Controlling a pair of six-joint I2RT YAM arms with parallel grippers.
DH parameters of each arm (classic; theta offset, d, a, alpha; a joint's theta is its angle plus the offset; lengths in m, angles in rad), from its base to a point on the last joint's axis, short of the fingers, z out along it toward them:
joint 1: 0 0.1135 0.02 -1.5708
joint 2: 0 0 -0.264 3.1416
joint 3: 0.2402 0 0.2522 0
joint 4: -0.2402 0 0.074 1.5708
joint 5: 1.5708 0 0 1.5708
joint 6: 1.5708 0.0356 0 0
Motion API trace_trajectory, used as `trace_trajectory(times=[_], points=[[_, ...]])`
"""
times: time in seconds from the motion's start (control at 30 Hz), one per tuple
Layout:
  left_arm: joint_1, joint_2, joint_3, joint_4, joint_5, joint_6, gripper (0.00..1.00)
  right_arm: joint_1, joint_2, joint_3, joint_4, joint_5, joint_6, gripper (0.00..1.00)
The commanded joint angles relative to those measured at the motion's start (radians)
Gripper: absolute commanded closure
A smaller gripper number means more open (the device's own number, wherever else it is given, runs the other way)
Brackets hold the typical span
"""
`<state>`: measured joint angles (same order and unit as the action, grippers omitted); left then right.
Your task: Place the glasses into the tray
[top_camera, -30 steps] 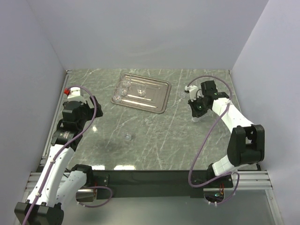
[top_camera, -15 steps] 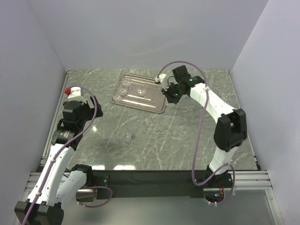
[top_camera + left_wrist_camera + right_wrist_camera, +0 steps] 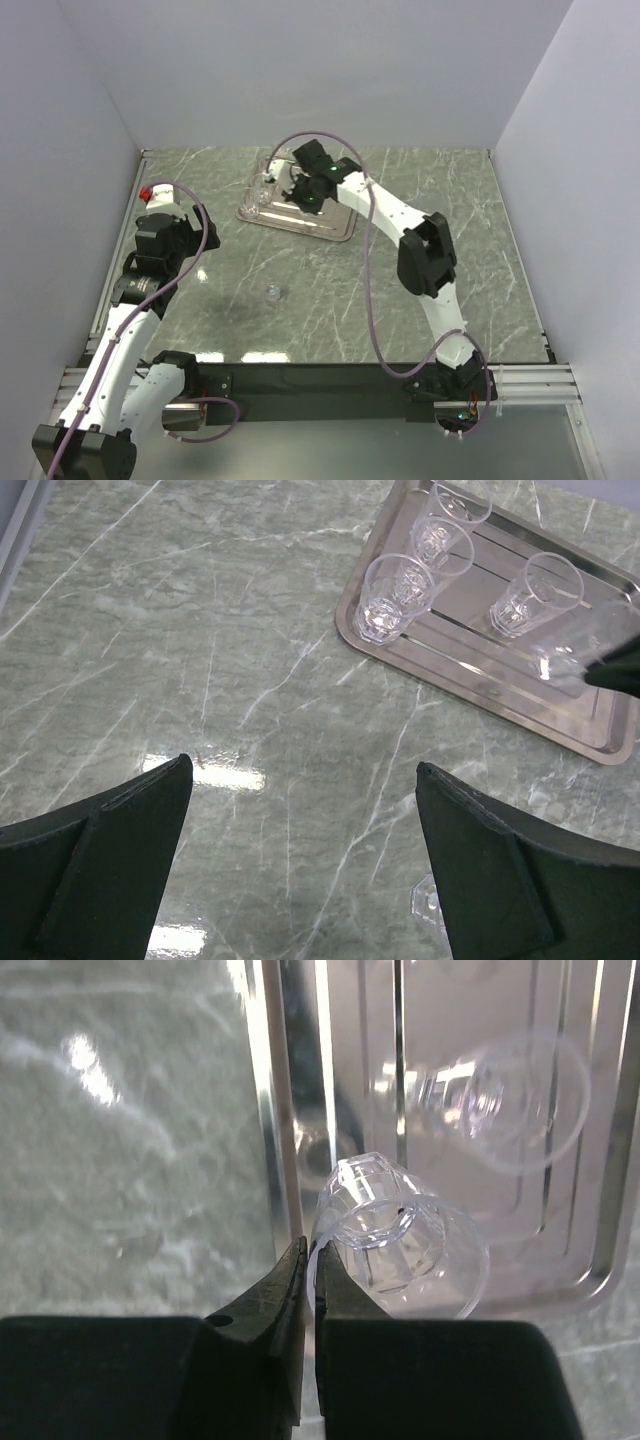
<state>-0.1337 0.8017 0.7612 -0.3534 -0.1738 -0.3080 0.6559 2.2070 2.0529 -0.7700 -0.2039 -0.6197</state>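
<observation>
The silver tray [image 3: 338, 216] lies at the back middle of the table, with several clear glasses [image 3: 396, 597] standing in it near its left end. My right gripper [image 3: 311, 1247] is shut on the rim of one glass [image 3: 405, 1243], held tilted just above the tray [image 3: 273, 1090] near its edge. Beyond it another glass [image 3: 505, 1095] stands in the tray. My right gripper [image 3: 299, 190] hovers over the tray. My left gripper [image 3: 303, 770] is open and empty over bare table. A lone glass [image 3: 272, 291] sits on the table, half hidden behind my left gripper's right finger [image 3: 500, 870].
Grey walls close the table at the back and both sides. A small red object [image 3: 144, 193] sits at the left edge by my left arm. The right arm's purple cable [image 3: 368, 270] loops over the middle of the table.
My right arm has swung from the table's right side leftward to above the tray, carrying its glass. The left arm has not moved.
</observation>
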Motion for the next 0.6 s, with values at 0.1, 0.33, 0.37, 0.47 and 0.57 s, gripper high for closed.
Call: trace_trajectory(times=[0.1, 0.33, 0.37, 0.47, 0.57], points=[[0.008, -0.002, 0.009, 0.047, 0.008, 0.018, 0.01, 0.071, 0.123, 0.223, 0.075, 0.142, 0.02, 0.98], [0.006, -0.006, 0.007, 0.05, 0.014, 0.017, 0.01, 0.129, 0.206, 0.251, 0.202, 0.23, -0.011, 0.96], [0.006, -0.006, 0.007, 0.05, 0.016, 0.017, 0.0, 0.136, 0.215, 0.259, 0.212, 0.239, -0.012, 0.95], [0.006, -0.01, 0.006, 0.053, 0.017, 0.015, 0.01, 0.151, 0.24, 0.266, 0.235, 0.259, -0.023, 0.94], [0.006, -0.013, 0.004, 0.053, 0.017, 0.017, 0.01, 0.157, 0.258, 0.265, 0.248, 0.262, -0.031, 0.91]])
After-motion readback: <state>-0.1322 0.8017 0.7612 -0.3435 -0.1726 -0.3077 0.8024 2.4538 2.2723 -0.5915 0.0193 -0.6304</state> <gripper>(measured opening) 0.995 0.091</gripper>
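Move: The right hand holds a glass by its rim above the tray. The free spot it is bound for lies about 10 cm to its left, 5 cm ahead and 12 cm below. A lone standing glass is some 8 cm ahead, 4 cm left; the front-left glass is 4 cm ahead, 16 cm left, with the middle one of that row 9 cm ahead, 14 cm left. From the left hand, the spot is about 17 cm ahead, 24 cm right and 21 cm below. Still pinching the glass by its near rim, the right hand carries it about 9 cm to the left and a little forward over the tray, past the near side of the lone glass and towards the front-left one. It slows and sinks some 3 cm, mostly late, while the fingertips tip forward by roughly 15 degrees. ##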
